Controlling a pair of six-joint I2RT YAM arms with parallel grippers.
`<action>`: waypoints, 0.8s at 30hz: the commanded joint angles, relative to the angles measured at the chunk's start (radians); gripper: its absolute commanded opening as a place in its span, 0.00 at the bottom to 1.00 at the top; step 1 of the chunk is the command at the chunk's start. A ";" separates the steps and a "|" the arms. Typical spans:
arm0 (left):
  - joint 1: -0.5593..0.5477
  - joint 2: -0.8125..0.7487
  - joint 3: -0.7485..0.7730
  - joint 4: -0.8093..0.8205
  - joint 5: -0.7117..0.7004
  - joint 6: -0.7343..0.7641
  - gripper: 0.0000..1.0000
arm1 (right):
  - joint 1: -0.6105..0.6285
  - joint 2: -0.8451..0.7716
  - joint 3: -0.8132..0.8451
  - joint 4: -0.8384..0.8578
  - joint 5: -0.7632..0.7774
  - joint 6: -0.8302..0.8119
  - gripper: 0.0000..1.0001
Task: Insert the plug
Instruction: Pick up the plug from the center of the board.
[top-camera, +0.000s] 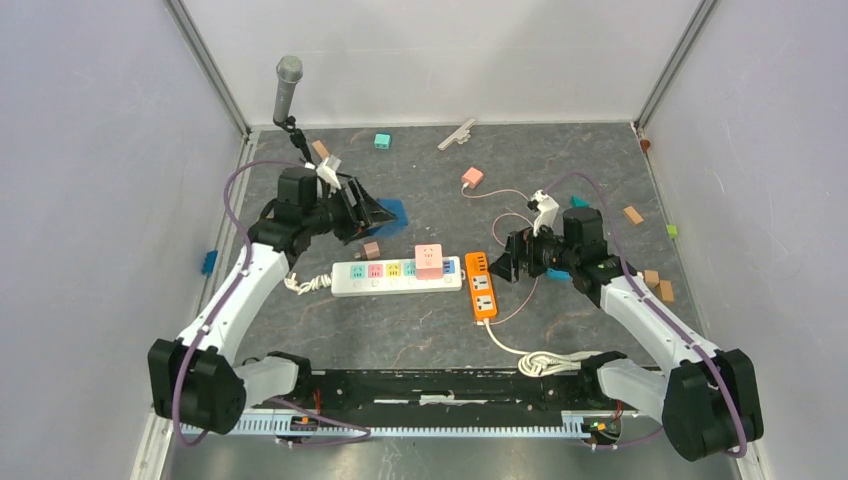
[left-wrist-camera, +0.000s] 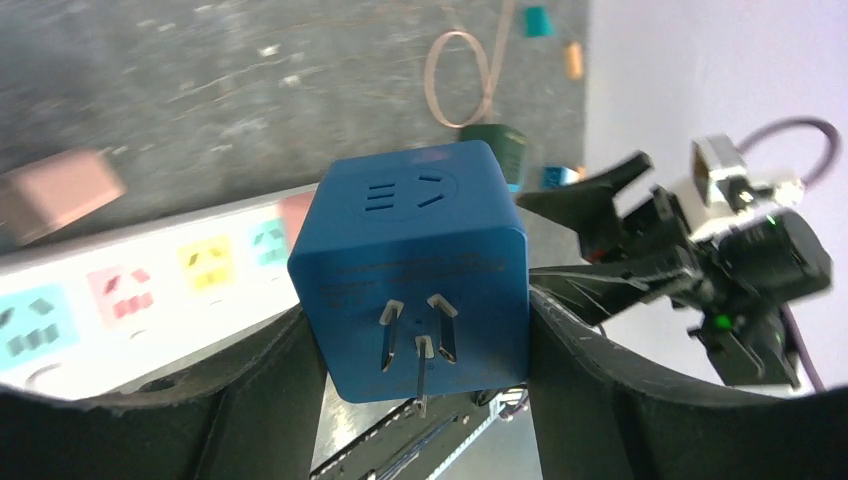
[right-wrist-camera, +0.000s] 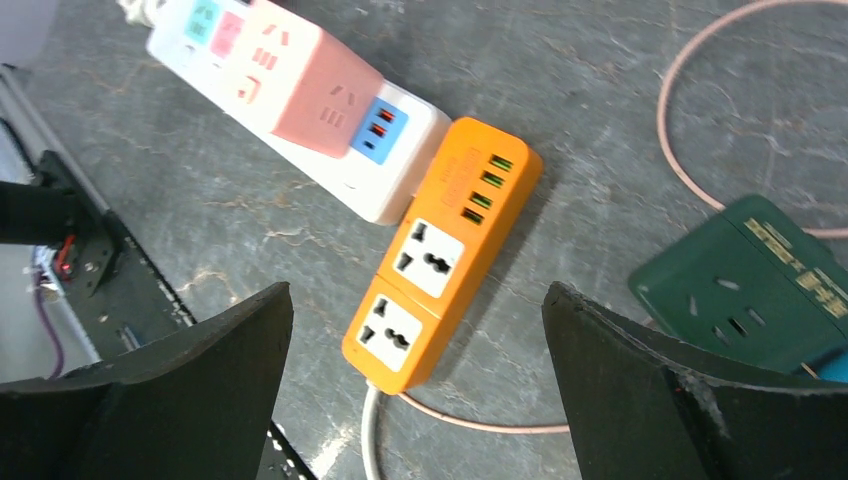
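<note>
A blue cube plug (left-wrist-camera: 410, 270) with three metal prongs facing the wrist camera is clamped between the black fingers of my left gripper (left-wrist-camera: 425, 335). From above, that gripper (top-camera: 378, 212) hangs behind the left part of the white power strip (top-camera: 397, 276), clear of it. The strip has coloured sockets (left-wrist-camera: 120, 295), and a pink cube adapter (top-camera: 429, 260) sits in one near its right end. My right gripper (top-camera: 503, 262) stands wide open with nothing between its fingers (right-wrist-camera: 415, 325), above the orange power strip (right-wrist-camera: 445, 250), which touches the white strip's right end.
A dark green adapter (right-wrist-camera: 750, 280) lies right of the orange strip, with a thin pink cable (right-wrist-camera: 680, 150) looped behind it. A pink adapter (top-camera: 473, 177), a brown block (top-camera: 371, 250), a teal block (top-camera: 382, 141) and a white bar (top-camera: 457, 133) are scattered behind. A microphone (top-camera: 287, 90) stands back left.
</note>
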 joint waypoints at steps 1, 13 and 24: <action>-0.073 -0.080 -0.021 0.270 0.116 -0.017 0.10 | -0.002 -0.026 0.046 0.085 -0.145 0.032 0.98; -0.138 -0.190 -0.227 0.888 0.326 -0.171 0.02 | 0.001 -0.044 0.027 0.385 -0.389 0.269 0.98; -0.159 -0.168 -0.270 1.091 0.381 -0.262 0.02 | 0.016 -0.099 0.002 0.577 -0.420 0.358 0.98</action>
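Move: Some 24 cm to the left hand's right, 4 cm nearer the base and 9 cm lower is the open right gripper, towards which the held blue plug is taken. From the left hand, the pink cube plug on the white strip sits about 9 cm right, 4 cm back, 15 cm below. For the right hand, the blue plug is roughly 24 cm left, 5 cm ahead, 9 cm higher; the orange strip is 5 cm left, 3 cm back, 10 cm down. Rising together above the strips, the two hands close in on each other: the left carries the blue plug, still pinched, about 12 cm up, 7 to 8 cm right and 7 cm back, swinging its fingers up and round by some 50 degrees to point right. The empty right hand climbs about 12 cm and goes 5 cm left, tilting its wide-open fingers up by roughly 30 degrees to near level, facing the plug. ##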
